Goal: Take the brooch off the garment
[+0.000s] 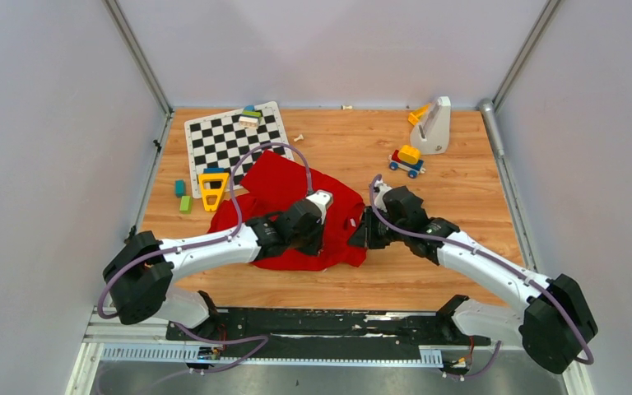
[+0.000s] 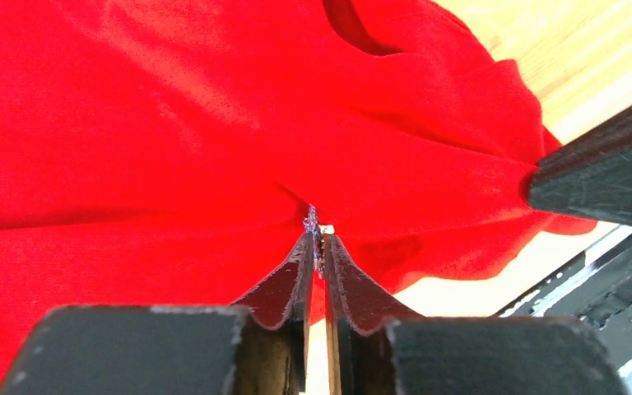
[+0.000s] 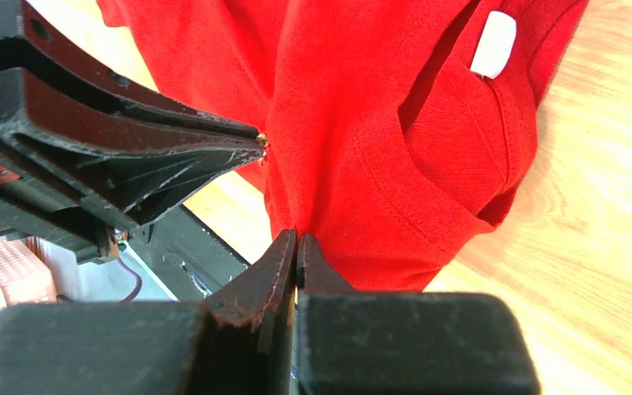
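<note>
The red garment (image 1: 284, 185) lies bunched on the wooden table, between my two grippers. In the left wrist view the garment (image 2: 173, 123) fills the frame. My left gripper (image 2: 318, 234) is shut on the brooch (image 2: 311, 219), a tiny sparkly thing pinned in a pucker of cloth. The right wrist view shows the left gripper's fingers (image 3: 173, 156) with a small gold glint at their tips. My right gripper (image 3: 296, 236) is shut on a fold of the garment (image 3: 362, 123) just below that spot. From above, the left gripper (image 1: 327, 240) and the right gripper (image 1: 359, 234) sit close together at the cloth's right edge.
A checkerboard mat (image 1: 230, 136) with small blocks lies at the back left. Near it are a yellow triangular toy (image 1: 212, 189) and green blocks (image 1: 183, 196). A toy car (image 1: 407, 160) and a white stand (image 1: 434, 125) sit at the back right. A white label (image 3: 494, 43) shows on the garment.
</note>
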### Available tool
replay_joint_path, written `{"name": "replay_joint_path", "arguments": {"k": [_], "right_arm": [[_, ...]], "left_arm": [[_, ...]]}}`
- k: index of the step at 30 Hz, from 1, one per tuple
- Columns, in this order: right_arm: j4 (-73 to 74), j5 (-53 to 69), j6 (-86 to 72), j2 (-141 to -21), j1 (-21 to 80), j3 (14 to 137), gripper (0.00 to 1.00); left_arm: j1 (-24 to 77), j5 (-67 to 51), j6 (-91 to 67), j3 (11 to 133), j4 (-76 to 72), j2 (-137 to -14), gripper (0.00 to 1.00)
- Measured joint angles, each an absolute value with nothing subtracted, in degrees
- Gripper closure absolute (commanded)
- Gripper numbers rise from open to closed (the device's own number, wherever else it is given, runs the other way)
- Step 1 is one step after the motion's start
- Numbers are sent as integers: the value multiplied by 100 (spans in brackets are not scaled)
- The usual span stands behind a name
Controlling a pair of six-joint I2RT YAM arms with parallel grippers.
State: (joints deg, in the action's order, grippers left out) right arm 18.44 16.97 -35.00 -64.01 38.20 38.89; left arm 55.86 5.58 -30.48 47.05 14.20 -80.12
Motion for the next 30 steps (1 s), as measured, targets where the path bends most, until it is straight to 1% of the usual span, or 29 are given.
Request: {"name": "replay_joint_path", "arguments": {"k": [1,3,6,8,10,15,17,20,22,25,30], "right_arm": [[1844,1699,-3507,-6440,3820,3889,100],[1841,1704,-3529,-6523,3820,3885,100],[1839,1708,-3548,-6558,3820,3854,100],[1835,1723,-3551,-6558,3820,3852,100],[1831,1734,-3553,-6558,3820,3852,100],[1820,1752,-3566,-6558,3822,3850,100],[1815,1752,-3573,-6558,3822,3850,100],[1809,1758,-3583,-6573,3822,3850,100],[1765,1846,-3590,-6654,3824,3859,100],[1712,1990,-3592,-6871,3848,3933,100],[1647,2206,-3599,-7096,3999,4259,100]], "left_arm": [[5586,543,-3037,4698,1415,-8012,74],[5586,497,-3035,4674,1404,-8012,71],[5586,456,-3030,4602,1393,-8012,72],[5586,443,-3030,4584,1389,-8016,76],[5586,427,-3028,4582,1376,-8047,77],[5586,349,-3022,4582,1284,-8149,76],[5586,344,-3013,4582,1284,-8152,71],[5586,344,-2978,4582,1293,-8152,57],[5586,346,-2950,4580,1308,-8152,53],[5586,340,-2945,4578,1332,-8143,49],[5586,403,-2947,4528,1466,-7933,49]]}}
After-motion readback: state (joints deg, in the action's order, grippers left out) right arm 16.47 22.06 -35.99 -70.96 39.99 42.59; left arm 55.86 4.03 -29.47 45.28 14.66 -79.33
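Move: The brooch sits right at the left hand's fingertips, its beaded edge between the nearly shut pads. From the right hand, which already pinches a fold of the red garment, the brooch lies about 7 cm to the left, 1 cm ahead and some 3 cm lower. The white tag on the garment is roughly 9 cm ahead of the left hand, 7 cm to its right and 3 cm lower; the pinched fold is about 7 cm right of that hand, 1 cm back and 3 cm higher. The left fingers let go of the brooch's edge and open in two stages to about half, while the hand sinks about 1.5 cm and eases back 1 cm, then starts to rise and drift left. The right fingers keep their pinch on the garment: that hand dips about 1 cm, waits, then carries the fold some 3 cm left towards the brooch, rising at the last. ##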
